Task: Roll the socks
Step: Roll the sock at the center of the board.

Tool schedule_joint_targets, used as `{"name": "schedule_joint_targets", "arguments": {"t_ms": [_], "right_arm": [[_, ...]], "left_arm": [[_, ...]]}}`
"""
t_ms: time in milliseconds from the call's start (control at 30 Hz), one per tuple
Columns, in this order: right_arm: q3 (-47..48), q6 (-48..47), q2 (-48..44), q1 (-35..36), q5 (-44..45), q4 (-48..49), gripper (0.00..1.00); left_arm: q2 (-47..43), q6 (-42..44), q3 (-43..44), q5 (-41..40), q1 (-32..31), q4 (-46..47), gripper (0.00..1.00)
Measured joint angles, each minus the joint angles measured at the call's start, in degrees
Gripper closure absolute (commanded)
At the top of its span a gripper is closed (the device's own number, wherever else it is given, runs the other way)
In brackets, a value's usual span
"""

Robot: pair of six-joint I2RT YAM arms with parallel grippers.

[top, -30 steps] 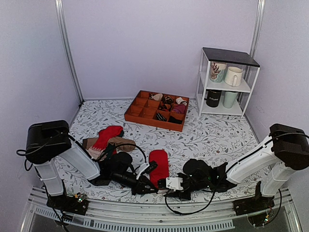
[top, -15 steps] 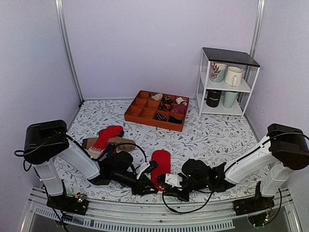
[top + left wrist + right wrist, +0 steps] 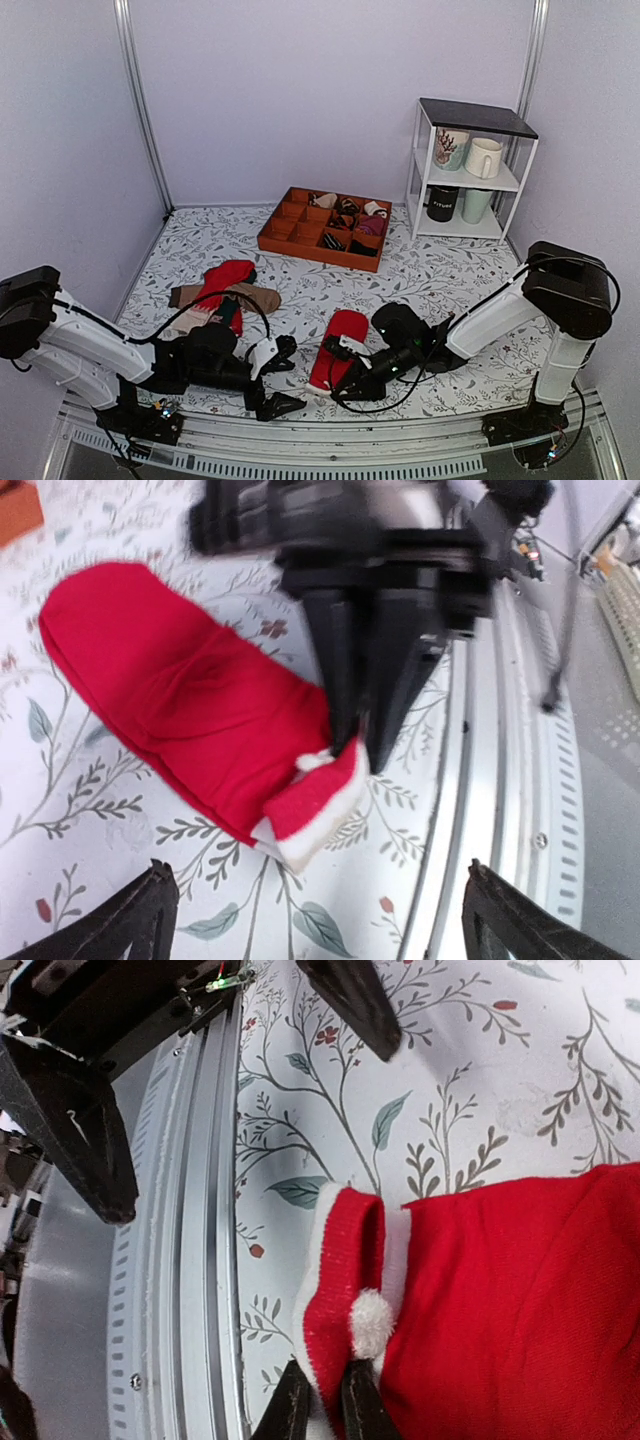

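Observation:
The bright red socks [image 3: 335, 345] lie flat near the table's front edge, toe pointing away. Their white-edged cuff [image 3: 318, 802], with a small white pompom [image 3: 372, 1322], is folded up at the near end. My right gripper [image 3: 325, 1402] is shut on that cuff, and its black fingers [image 3: 352, 695] stand over the sock's end in the left wrist view. My left gripper [image 3: 282, 374] sits just left of the socks, open wide with nothing between its fingers [image 3: 150, 912]. It is apart from the cloth.
A heap of red, brown and beige socks [image 3: 225, 290] lies behind the left arm. An orange compartment tray [image 3: 322, 230] with rolled bundles stands at the back. A white shelf with mugs [image 3: 470, 170] is at the back right. The metal front rail [image 3: 330, 455] runs close below the cuff.
My left gripper has opened, let go of the sock's end and drawn back to the left, rising a little. My right gripper has shut on the cuff and shifted slightly left.

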Motion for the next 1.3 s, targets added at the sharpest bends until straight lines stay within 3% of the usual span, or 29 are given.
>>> {"name": "schedule_joint_targets", "arguments": {"t_ms": [133,300,400,667,867,967,1067,1167,1300], "right_arm": [[2.54,1.33,2.69,-3.10,-7.69,-2.60,0.89],[3.74,2.43,4.74,-5.11,-13.84,-3.96,0.89],[3.72,3.04,4.92,-5.35,-15.23,-4.44,0.89],[3.67,3.89,4.92,-5.51,-16.20,-5.16,0.89],[3.65,4.09,4.92,-5.51,-16.35,-5.31,0.89],[3.67,4.09,4.92,-5.53,-16.37,-5.35,0.89],[3.65,4.09,4.92,-5.53,-16.37,-5.35,0.89],[3.67,4.09,4.92,-5.55,-16.39,-5.35,0.89],[3.67,4.07,4.92,-5.57,-16.44,-5.44,0.89]], "left_arm": [[-2.49,6.12,-3.52,-1.55,-1.46,6.03,0.00],[0.61,13.35,-2.32,-0.72,-1.53,10.86,0.01],[5.14,15.98,-0.70,1.60,-1.44,13.20,0.08],[14.25,18.67,4.15,8.28,-1.33,13.92,0.41],[16.48,18.99,6.12,9.70,-1.33,13.18,0.46],[17.55,18.93,6.32,9.44,-1.31,12.98,0.40],[18.60,18.51,6.32,8.81,-1.31,13.35,0.39],[19.08,18.03,6.29,7.96,-1.31,13.97,0.44],[19.67,17.42,6.34,6.95,-1.31,14.40,0.63]]}}
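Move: The free left end of the red sock's rolled cuff lies about 5 cm to the left hand's right, some 4 cm below and 1 cm nearer the base. The flat sock body runs outward from the roll, its middle about 8 cm ahead and 9 cm right of the left hand; the sock pile is some 23 cm ahead and 16 cm left. The right hand already pinches the roll, whose free end sits about 4 cm to its left, with the sock body's middle 9 cm straight ahead. The right fingers keep their pinch on the cuff roll and turn it some 15 degrees further, the hand's top tipping forward, with a slip of about 1 cm to the right, then hold. The left hand lifts about 2 cm, swings roughly 5 cm right and down to the roll's free end, yawing clockwise, its wide-open fingers closing to about half so that they straddle it. ##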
